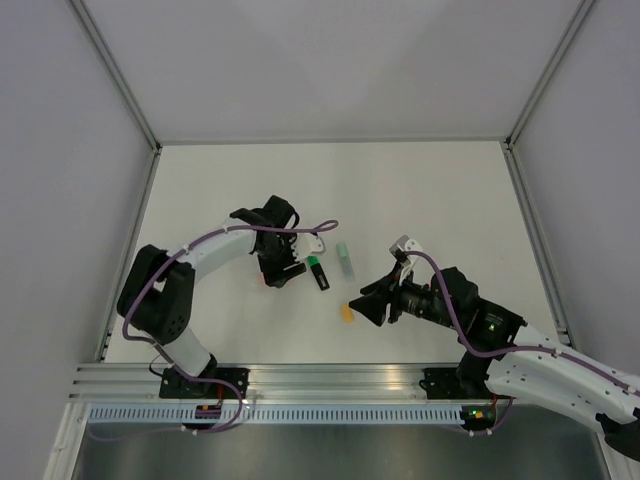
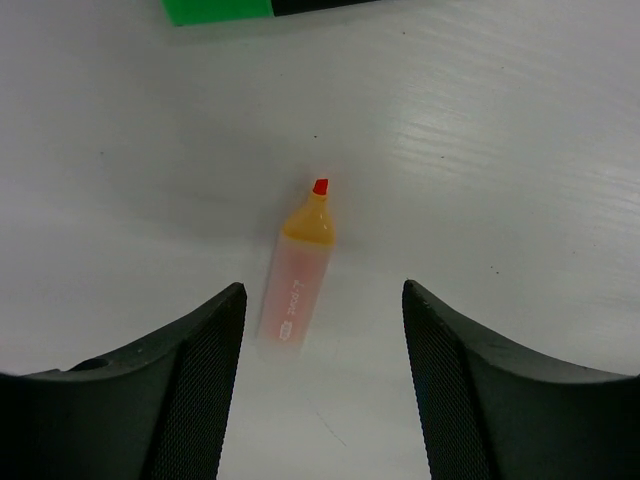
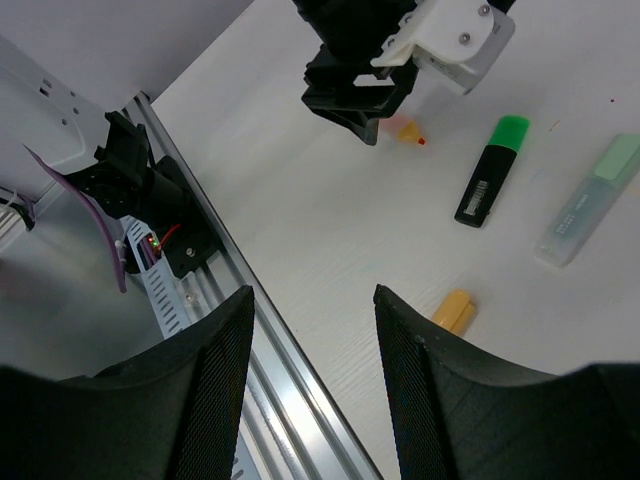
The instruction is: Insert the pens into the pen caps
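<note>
A pale pink-orange pen (image 2: 295, 285) lies uncapped on the white table, its red-orange tip pointing away in the left wrist view. My left gripper (image 2: 322, 290) stands open low over it. The pen's rear end lies between the fingers, nearer the left one, and touches neither. In the right wrist view this pen (image 3: 408, 131) peeks out under the left gripper (image 3: 358, 100). A black pen with a bright green end (image 1: 318, 273) lies just right of the left gripper (image 1: 281, 266). The orange-yellow cap (image 1: 347, 313) lies beside my open, empty right gripper (image 1: 374, 301), just outside its right finger (image 3: 420, 360).
A pale green translucent marker (image 1: 345, 262) lies right of the black pen (image 3: 488, 178), and it shows at the edge of the right wrist view (image 3: 590, 200). The aluminium rail (image 1: 330, 380) runs along the table's near edge, under the right gripper (image 3: 312, 300).
</note>
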### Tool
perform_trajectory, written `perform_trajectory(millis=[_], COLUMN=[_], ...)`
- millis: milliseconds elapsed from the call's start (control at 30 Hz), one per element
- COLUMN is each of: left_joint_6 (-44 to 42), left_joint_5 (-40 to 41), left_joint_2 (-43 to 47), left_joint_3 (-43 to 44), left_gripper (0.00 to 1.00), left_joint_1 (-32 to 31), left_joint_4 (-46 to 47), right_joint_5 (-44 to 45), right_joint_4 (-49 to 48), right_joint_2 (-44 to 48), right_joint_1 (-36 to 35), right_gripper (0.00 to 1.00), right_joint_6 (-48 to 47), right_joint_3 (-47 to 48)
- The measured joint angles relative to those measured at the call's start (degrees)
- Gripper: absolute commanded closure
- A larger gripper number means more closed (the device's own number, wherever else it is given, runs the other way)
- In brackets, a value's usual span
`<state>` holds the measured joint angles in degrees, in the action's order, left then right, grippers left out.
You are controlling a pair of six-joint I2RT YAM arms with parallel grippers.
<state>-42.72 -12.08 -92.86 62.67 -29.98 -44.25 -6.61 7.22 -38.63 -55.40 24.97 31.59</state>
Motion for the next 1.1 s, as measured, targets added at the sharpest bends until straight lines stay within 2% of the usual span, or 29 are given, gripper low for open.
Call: perform_trajectory(millis=[200, 733, 1100], left_joint_6=[-1.40, -4.55, -6.45], left_joint_5=[0.94, 3.61, 8.17], left_joint_2=[-6.62, -10.75, -12.79], left_joint_3=[0.00, 2.75, 4.35], left_gripper=[0.33, 0.40, 0.56], left_joint_1=[0.00, 0.00, -0.09], left_joint_4=[-0.24, -2.08, -2.78], right_joint_5=[0.66, 0.72, 0.87], right_joint_4=[0.04, 0.07, 0.04], right_joint_2=[3.21, 5.25, 6.82], right_joint_1=[0.00, 0.00, 0.00], right_gripper=[0.42, 0.42, 0.42], right_joint_6=[0.55, 0.98, 1.25], right_joint_3=[-0.76, -1.27, -1.29])
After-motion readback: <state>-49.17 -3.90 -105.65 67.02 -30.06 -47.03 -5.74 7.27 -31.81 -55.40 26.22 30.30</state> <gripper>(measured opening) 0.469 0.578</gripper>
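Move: Just below the left hand lies the uncapped orange pen, about 5 cm down, 1 cm ahead and 2 cm left. From that hand, the black pen with the green cap is some 9 cm right and 2 ahead, the pale green pen about 15 right and 5 ahead, the orange cap 15 right and 7 back. From the right hand, the orange pen is roughly 14 cm ahead, 21 left and 20 below. Dropping about 4.5 cm onto the orange pen, quickly at first, the left hand then eases some 2 cm left and 2 cm forward while its wrist straightens about 13 degrees until the fingers point nearly straight down. The fingers narrow to about two thirds of their gap, straddling the pen's body, the rear one seemingly against it; no firm pinch yet. The right hand lifts about 2 cm, edging right. ##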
